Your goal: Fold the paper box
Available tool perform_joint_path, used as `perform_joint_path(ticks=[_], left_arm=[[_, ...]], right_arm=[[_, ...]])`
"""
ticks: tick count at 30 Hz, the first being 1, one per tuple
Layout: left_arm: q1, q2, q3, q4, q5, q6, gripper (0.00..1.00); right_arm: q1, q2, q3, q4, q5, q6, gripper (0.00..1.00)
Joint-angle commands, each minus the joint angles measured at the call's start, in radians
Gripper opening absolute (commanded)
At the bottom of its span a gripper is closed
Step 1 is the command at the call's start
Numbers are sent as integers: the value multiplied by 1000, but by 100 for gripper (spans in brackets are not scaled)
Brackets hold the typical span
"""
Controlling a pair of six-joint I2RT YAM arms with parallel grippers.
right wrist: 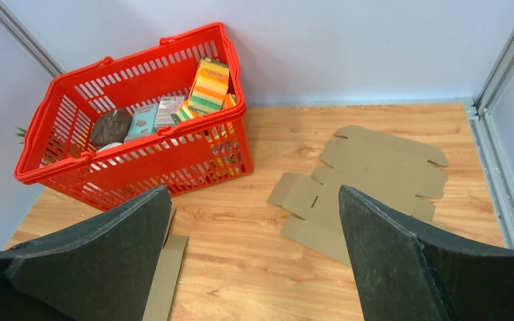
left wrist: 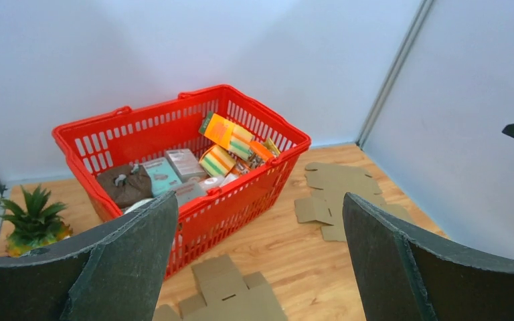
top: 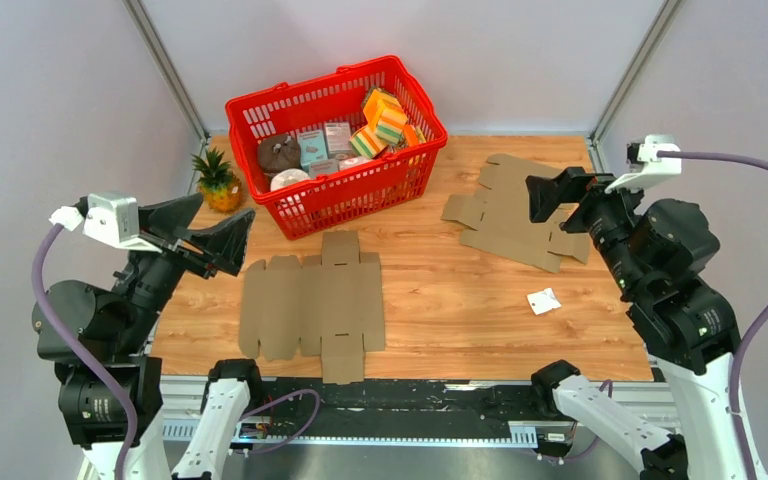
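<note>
A flat, unfolded brown cardboard box blank (top: 310, 305) lies at the front centre-left of the wooden table; its far flaps show in the left wrist view (left wrist: 227, 294) and one edge in the right wrist view (right wrist: 164, 274). A second flat blank (top: 515, 215) lies at the right rear, also in the left wrist view (left wrist: 338, 197) and the right wrist view (right wrist: 375, 174). My left gripper (top: 215, 235) is open and empty, raised at the table's left edge, apart from the near blank (left wrist: 258, 200). My right gripper (top: 550, 195) is open and empty above the second blank (right wrist: 254, 194).
A red plastic basket (top: 360, 195) with sponges, small boxes and other items stands at the rear centre. A small toy pineapple (top: 218, 182) stands to its left. A small white packet (top: 543, 301) lies right of centre. Walls enclose the table on three sides.
</note>
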Motion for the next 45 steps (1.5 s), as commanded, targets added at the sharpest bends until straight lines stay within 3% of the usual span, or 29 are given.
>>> perform_joint_path(ticks=[1,7,11,15,19,22,23,27,30,35,45], left_arm=[[7,36,-34,10,73,-9,100],[7,37,-140,42,174,-84,99],[7,67,-224,28,288,-141,93],[6,73,-339,7,376,-153,90],[-32,50,-469,-4,357,-170,89],[-170,33,-592,34,252,-205,86],[-271,31,-624,48,203,-225,84],[-500,-15,-820,108,-17,-303,72],[-577,-94,-915,87,-178,-355,66],[-582,-209,-1018,44,-261,-378,64],[-582,-243,-1077,134,-100,-409,71]], right_arm=[[-3,25,-16,-6,-82,61,100],[-3,82,-152,83,-451,143,100],[-3,140,-295,163,-640,215,100],[19,171,-540,342,-790,369,100],[146,206,-663,486,-667,415,100],[200,263,-711,578,-656,475,100],[218,278,-740,600,-658,488,100],[291,362,-815,738,-659,564,95],[408,405,-881,888,-554,643,93],[593,533,-975,1223,-443,788,82],[683,769,-964,1370,-451,858,68]])
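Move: The near flap of the flat paper box lies about 50 cm below the left hand, roughly 10 cm back and 11 cm right; the red basket stands some 25 cm ahead of that hand, 11 cm right. From the right hand the same flap is about 34 cm left, 18 cm back and 44 cm down, with a second cardboard sheet 13 cm ahead and 4 cm right, and a white packet 8 cm back and 6 cm right. Both hands head down to the near flap of the paper box: the left drops nearly 40 cm, working about 9 cm right after a small forward bulge; the right sinks as far while sweeping some 30 cm left and 13 cm back. Both tip steeply down, the right also swinging counter-clockwise, and their wide-open fingers narrow by about a third without shutting. ##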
